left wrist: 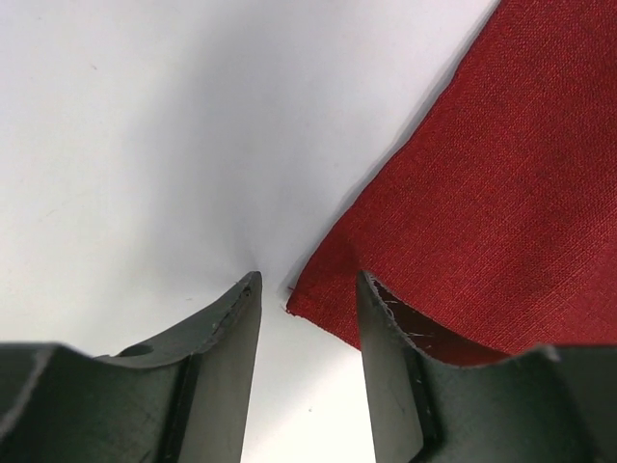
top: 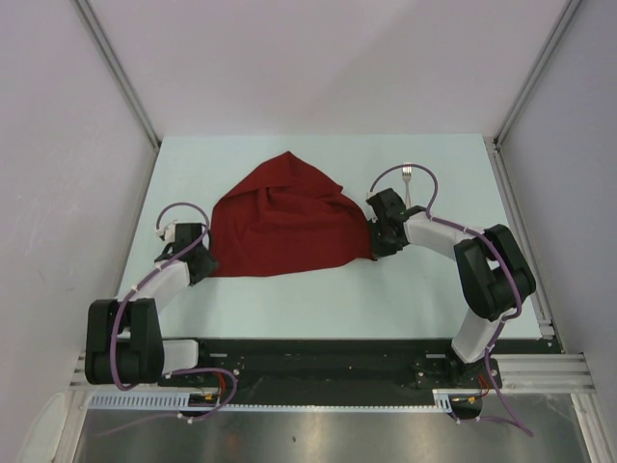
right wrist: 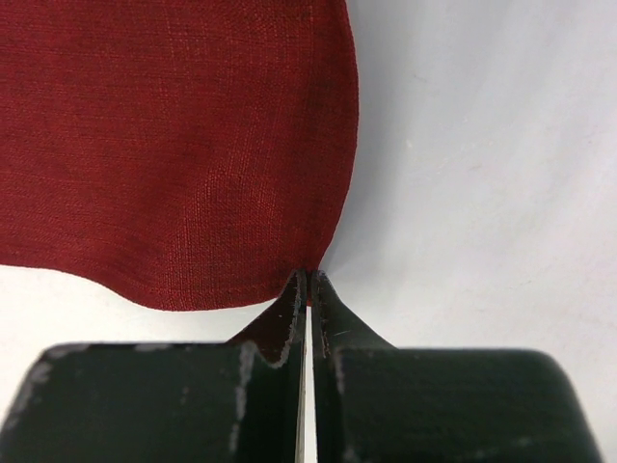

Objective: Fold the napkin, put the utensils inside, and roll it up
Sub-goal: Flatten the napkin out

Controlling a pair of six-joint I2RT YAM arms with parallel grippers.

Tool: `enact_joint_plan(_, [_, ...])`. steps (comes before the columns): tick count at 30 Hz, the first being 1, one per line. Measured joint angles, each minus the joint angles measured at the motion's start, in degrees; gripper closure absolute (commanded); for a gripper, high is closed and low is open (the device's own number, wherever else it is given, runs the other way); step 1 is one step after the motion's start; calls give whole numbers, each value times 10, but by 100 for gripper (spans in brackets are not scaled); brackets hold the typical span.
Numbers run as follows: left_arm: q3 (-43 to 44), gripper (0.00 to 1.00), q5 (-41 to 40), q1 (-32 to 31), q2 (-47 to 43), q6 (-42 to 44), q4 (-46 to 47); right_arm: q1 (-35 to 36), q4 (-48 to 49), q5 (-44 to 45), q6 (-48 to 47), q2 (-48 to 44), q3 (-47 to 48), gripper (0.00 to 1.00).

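Observation:
The dark red napkin (top: pixel 284 222) lies rumpled on the white table, bunched up toward the back. At its near left corner sits my left gripper (top: pixel 204 264), open. In the left wrist view that corner of the napkin (left wrist: pixel 482 193) lies between the spread fingers of the left gripper (left wrist: pixel 308 280), close to the right finger and not pinched. My right gripper (top: pixel 374 245) is shut on the napkin's near right corner. The right wrist view shows the right gripper (right wrist: pixel 308 276) pinching the lifted edge of the napkin (right wrist: pixel 174 145). A small silver fork (top: pixel 408 179) lies behind the right arm.
The white table (top: pixel 318 299) is bounded by pale walls and metal posts on the left, right and back. A black and metal rail (top: pixel 318 362) carrying both arm bases runs along its near edge. Purple cables loop over both wrists.

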Motion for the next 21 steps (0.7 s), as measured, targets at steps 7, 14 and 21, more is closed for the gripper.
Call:
enact_joint_plan(7, [6, 61, 2, 0, 15, 1, 9, 0, 4, -14, 0, -12, -4, 100])
enact_joint_plan(14, [6, 78, 20, 0, 23, 6, 29, -3, 7, -26, 0, -22, -10, 100])
enact_joint_plan(21, [8, 100, 67, 0, 43, 16, 69, -5, 10, -31, 0, -22, -10, 100])
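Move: My open left fingers straddle the napkin's near-left corner, within a centimetre of the hand point and about 1 cm below. From this hand, the near-right corner lies about 37 cm to the right and 5 cm ahead, and the napkin's far point some 37 cm ahead and 19 cm to the right. My right hand already pinches that near-right corner; from it, the near-left corner is about 37 cm left and 5 cm back. The fork lies some 21 cm ahead of my right hand and 9 cm to its right. I shut my left fingers from half open and pinch the napkin's near-left corner, skimming low over the table roughly 2.5 cm forward and 2 cm to the right as they close, the wrist turning slightly clockwise. My right hand keeps its pinch on the near-right corner and rises about 1 cm. ##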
